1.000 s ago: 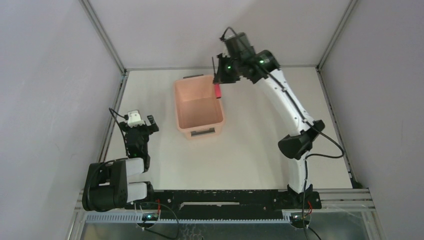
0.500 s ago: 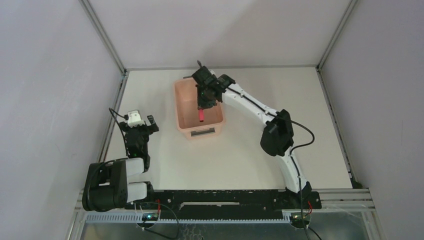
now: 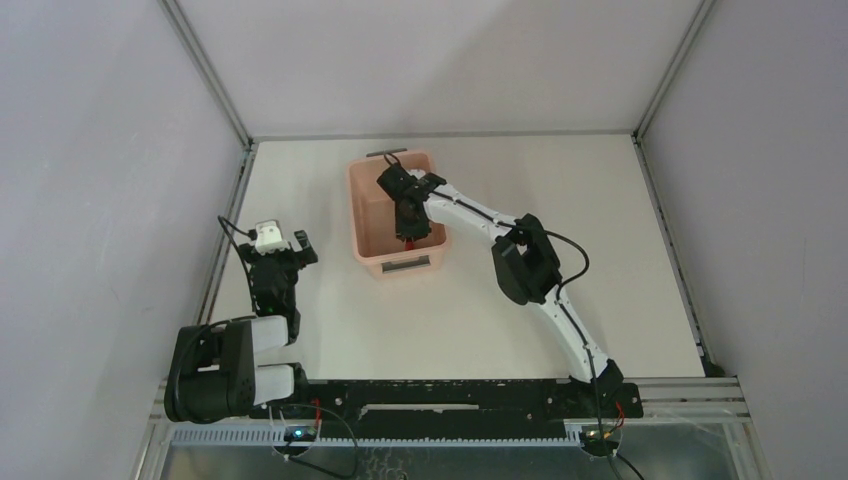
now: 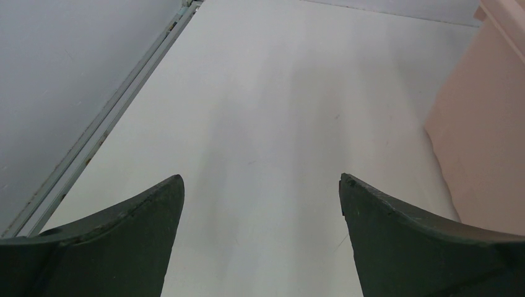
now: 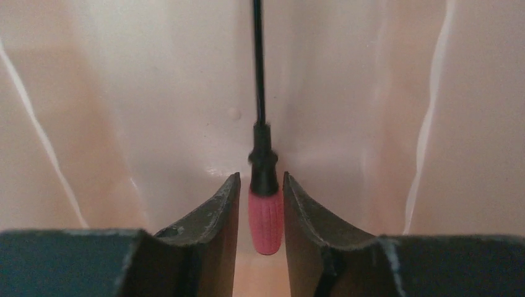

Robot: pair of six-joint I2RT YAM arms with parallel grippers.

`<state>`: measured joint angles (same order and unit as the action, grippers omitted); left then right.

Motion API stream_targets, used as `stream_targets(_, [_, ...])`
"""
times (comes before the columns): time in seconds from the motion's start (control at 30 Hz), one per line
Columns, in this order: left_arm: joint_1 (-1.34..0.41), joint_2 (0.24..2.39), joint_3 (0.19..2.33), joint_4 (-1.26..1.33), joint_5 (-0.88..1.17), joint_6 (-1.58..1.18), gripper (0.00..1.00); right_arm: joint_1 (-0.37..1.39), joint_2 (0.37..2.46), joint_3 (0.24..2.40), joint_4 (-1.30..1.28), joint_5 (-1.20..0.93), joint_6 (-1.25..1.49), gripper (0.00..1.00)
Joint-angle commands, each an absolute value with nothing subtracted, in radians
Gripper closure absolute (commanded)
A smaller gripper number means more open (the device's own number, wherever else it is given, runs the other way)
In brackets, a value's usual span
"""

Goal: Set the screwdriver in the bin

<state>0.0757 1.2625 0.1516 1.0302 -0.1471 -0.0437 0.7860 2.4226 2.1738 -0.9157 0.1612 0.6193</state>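
The screwdriver (image 5: 266,219), red handle and thin black shaft, lies inside the salmon-pink bin (image 3: 352,200); the top view shows a spot of its red handle (image 3: 404,241) near the bin's front wall. My right gripper (image 3: 407,228) reaches down into the bin. In the right wrist view its jaws (image 5: 260,179) stand slightly parted on either side of the handle, with a thin gap on the left side, and the shaft points away over the bin (image 5: 124,93) floor. My left gripper (image 3: 285,245) rests open over the table at the left, nothing between its fingers (image 4: 261,182).
The bin's side wall (image 4: 483,124) shows at the right of the left wrist view. A metal frame rail (image 3: 228,215) runs along the table's left edge beside the left arm. Grey walls enclose the white table (image 3: 560,190).
The right arm swung from above the bin's far right corner down into the bin, carrying the screwdriver. Its jaws have just parted from the handle. The left arm has not moved.
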Motion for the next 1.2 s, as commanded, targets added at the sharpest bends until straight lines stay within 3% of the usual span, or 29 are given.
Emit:
stream_targets(0.0, [0.069, 1.256, 0.191, 1.06, -0.152, -0.026, 0.0, 0.792, 2.375, 2.219, -0.883, 0.179, 0.623, 0.56])
stream_targets(0.1, [0.069, 1.256, 0.19, 1.06, -0.15, -0.026, 0.0, 0.797, 2.309, 2.234, -0.906, 0.183, 0.623, 0.52])
stream_targets(0.37, [0.07, 1.257, 0.19, 1.06, -0.152, -0.026, 0.0, 0.789, 2.02, 2.165, -0.858, 0.213, 0.515, 0.29])
stream_targets(0.53, [0.069, 1.256, 0.19, 1.06, -0.151, -0.026, 0.0, 0.687, 1.823, 1.945, -0.798, 0.258, 0.454, 0.15])
stream_targets(0.63, [0.069, 1.256, 0.19, 1.06, -0.152, -0.026, 0.0, 0.586, 1.701, 1.792, -0.769, 0.322, 0.387, 0.01])
stream_targets(0.77, [0.069, 1.256, 0.19, 1.06, -0.151, -0.026, 0.0, 0.396, 1.54, 1.606, -0.727, 0.38, 0.324, 0.0])
stream_targets(0.93, [0.068, 1.256, 0.191, 1.06, -0.151, -0.026, 0.0, 0.13, 1.37, 1.434, -0.682, 0.258, 0.308, 0.0])
stream_targets(1.17, [0.069, 1.256, 0.19, 1.06, -0.151, -0.026, 0.0, 0.084, 1.25, 1.343, -0.629, 0.309, 0.232, 0.0])
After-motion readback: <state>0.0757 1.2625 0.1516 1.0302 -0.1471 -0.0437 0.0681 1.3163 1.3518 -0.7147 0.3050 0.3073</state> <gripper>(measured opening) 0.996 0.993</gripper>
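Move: The screwdriver lies between the right hand's part-open fingers, deep in the bin: its middle is about 2 cm ahead of that hand and 1 cm below, with the red handle between the pads. The bin's middle is roughly 2 cm ahead, 1 cm left and 5 cm up, and its right wall's middle some 2 cm ahead, 7 cm to the right and 5 cm up. From the left hand, the screwdriver is about 6 cm ahead, 28 cm right and 8 cm lower. Leaving the red handle, the right hand's already loosening fingers spread from about a third to wide open. The hand rises almost straight out of the bin, some 20 cm, then sweeps about 40 cm right over the bin's right wall and away across the table. Meanwhile its fingertips tip up and forward and the wrist turns clockwise, around 30 degrees each. ##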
